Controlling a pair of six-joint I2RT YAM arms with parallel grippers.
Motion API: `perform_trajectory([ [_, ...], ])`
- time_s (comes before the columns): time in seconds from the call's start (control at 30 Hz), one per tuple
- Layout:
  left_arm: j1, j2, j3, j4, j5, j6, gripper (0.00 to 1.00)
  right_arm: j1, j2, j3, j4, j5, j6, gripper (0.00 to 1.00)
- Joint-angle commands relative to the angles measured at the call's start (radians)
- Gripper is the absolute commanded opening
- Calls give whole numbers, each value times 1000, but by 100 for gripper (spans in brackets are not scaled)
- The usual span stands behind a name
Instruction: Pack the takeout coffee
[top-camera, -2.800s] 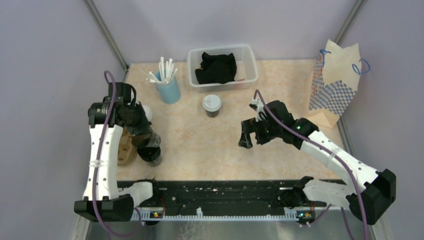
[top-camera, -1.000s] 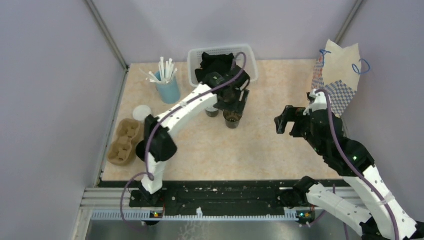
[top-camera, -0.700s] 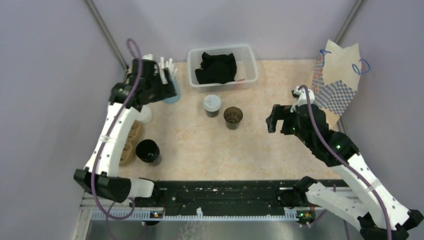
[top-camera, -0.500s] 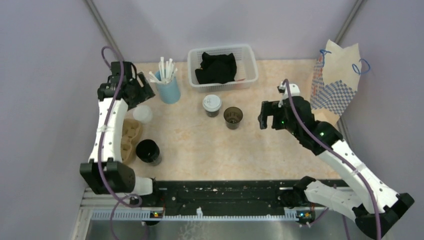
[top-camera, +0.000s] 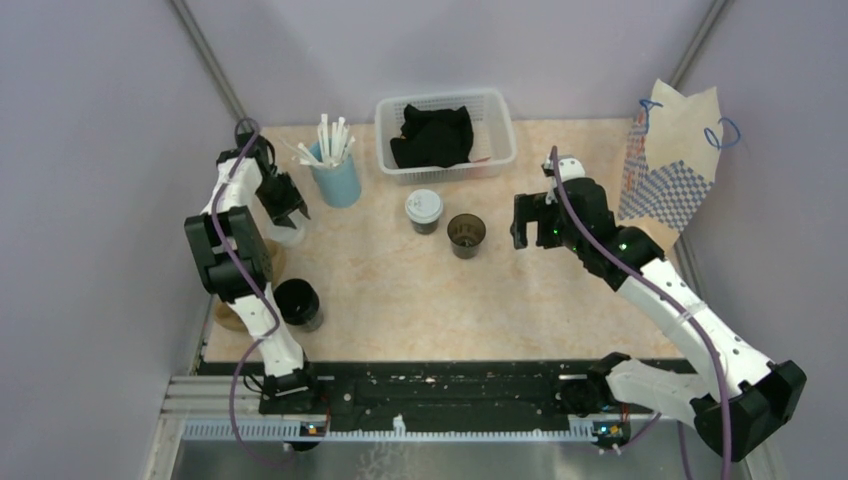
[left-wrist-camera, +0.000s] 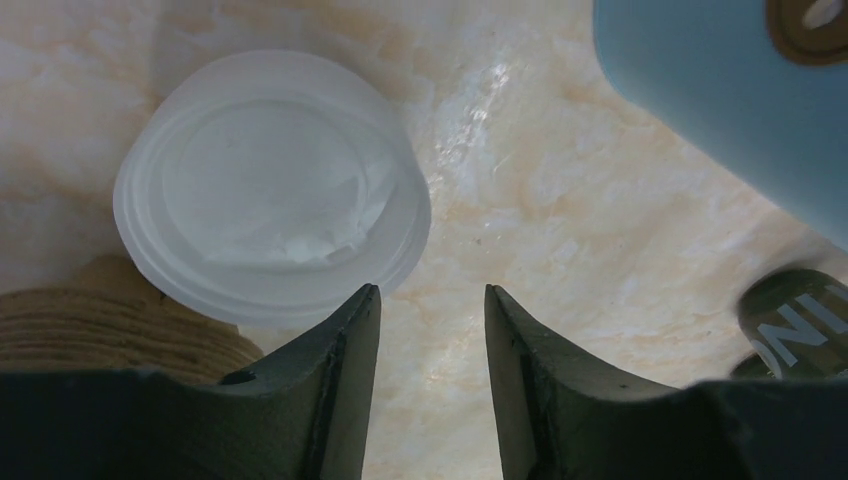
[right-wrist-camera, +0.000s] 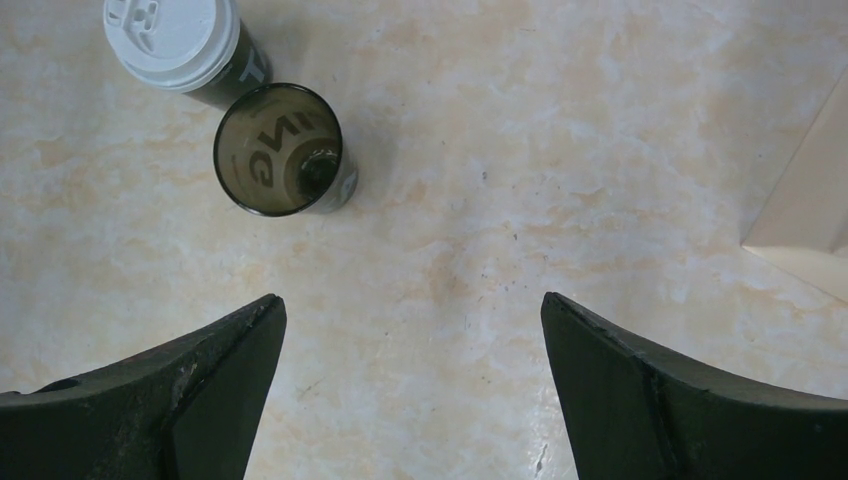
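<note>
A dark takeout cup with a white lid stands mid-table, and an open dark cup stands just right of it. Both show in the right wrist view, the lidded cup and the open cup. A loose translucent white lid lies at the left, against the brown pulp carrier. My left gripper hangs just beside that lid, partly open, nothing between its fingers. My right gripper hovers wide open and empty, right of the open cup.
An all-black cup stands near the carrier, which my left arm mostly hides. A blue cup of straws and a white basket holding black cloth sit at the back. A paper bag stands at the far right.
My left arm has swung from the middle cups to the back left, down beside the loose lid, and its jaws have narrowed. The right gripper has drifted left towards the open cup.
</note>
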Motion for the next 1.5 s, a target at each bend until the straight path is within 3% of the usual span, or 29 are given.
perform_trajectory([
  [0.0,-3,14,95,30,31,49,47,-10,0,30,40,-12,-8,99],
  [0.2,-21,39,117,19,-46,78,38,-26,1,25,43,-26,8,99],
  [0.4,-23,80,144,22,-38,87,27,-27,5,26,47,-39,11,99],
  [0.8,-28,119,176,-6,-85,101,26,-27,3,17,53,-41,8,99],
  [0.9,-31,124,174,-9,-84,100,21,-26,5,16,56,-41,7,99],
  [1.37,-41,140,186,-21,-106,106,13,-26,5,17,57,-38,3,99],
  [1.47,-42,140,185,-24,-114,107,17,-26,5,17,57,-38,3,99],
])
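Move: The left hand is already low beside the stack of lids, whose middle lies about 4 cm to its left, 1 cm ahead and roughly 3 cm below. From that hand the blue straw cup stands about 10 cm ahead and 9 cm to the right, the cup carrier some 12 cm back and 10 cm to the left, and the black cup stack about 17 cm back and 3 cm to the right. From the idle right hand the lids lie some 55 cm to the left, 13 cm ahead and 17 cm below. The left hand edges about 3 cm forward and a centimetre left along the right-hand side of the lid stack, first lifting a little over 1 cm and then sinking some 2.5 cm to the rim, with only a slight wrist roll of about 5 degrees. Its half-open fingers narrow on the way in and go on closing in place, until they are nearly shut with the stack's right-hand rim between their tips. ##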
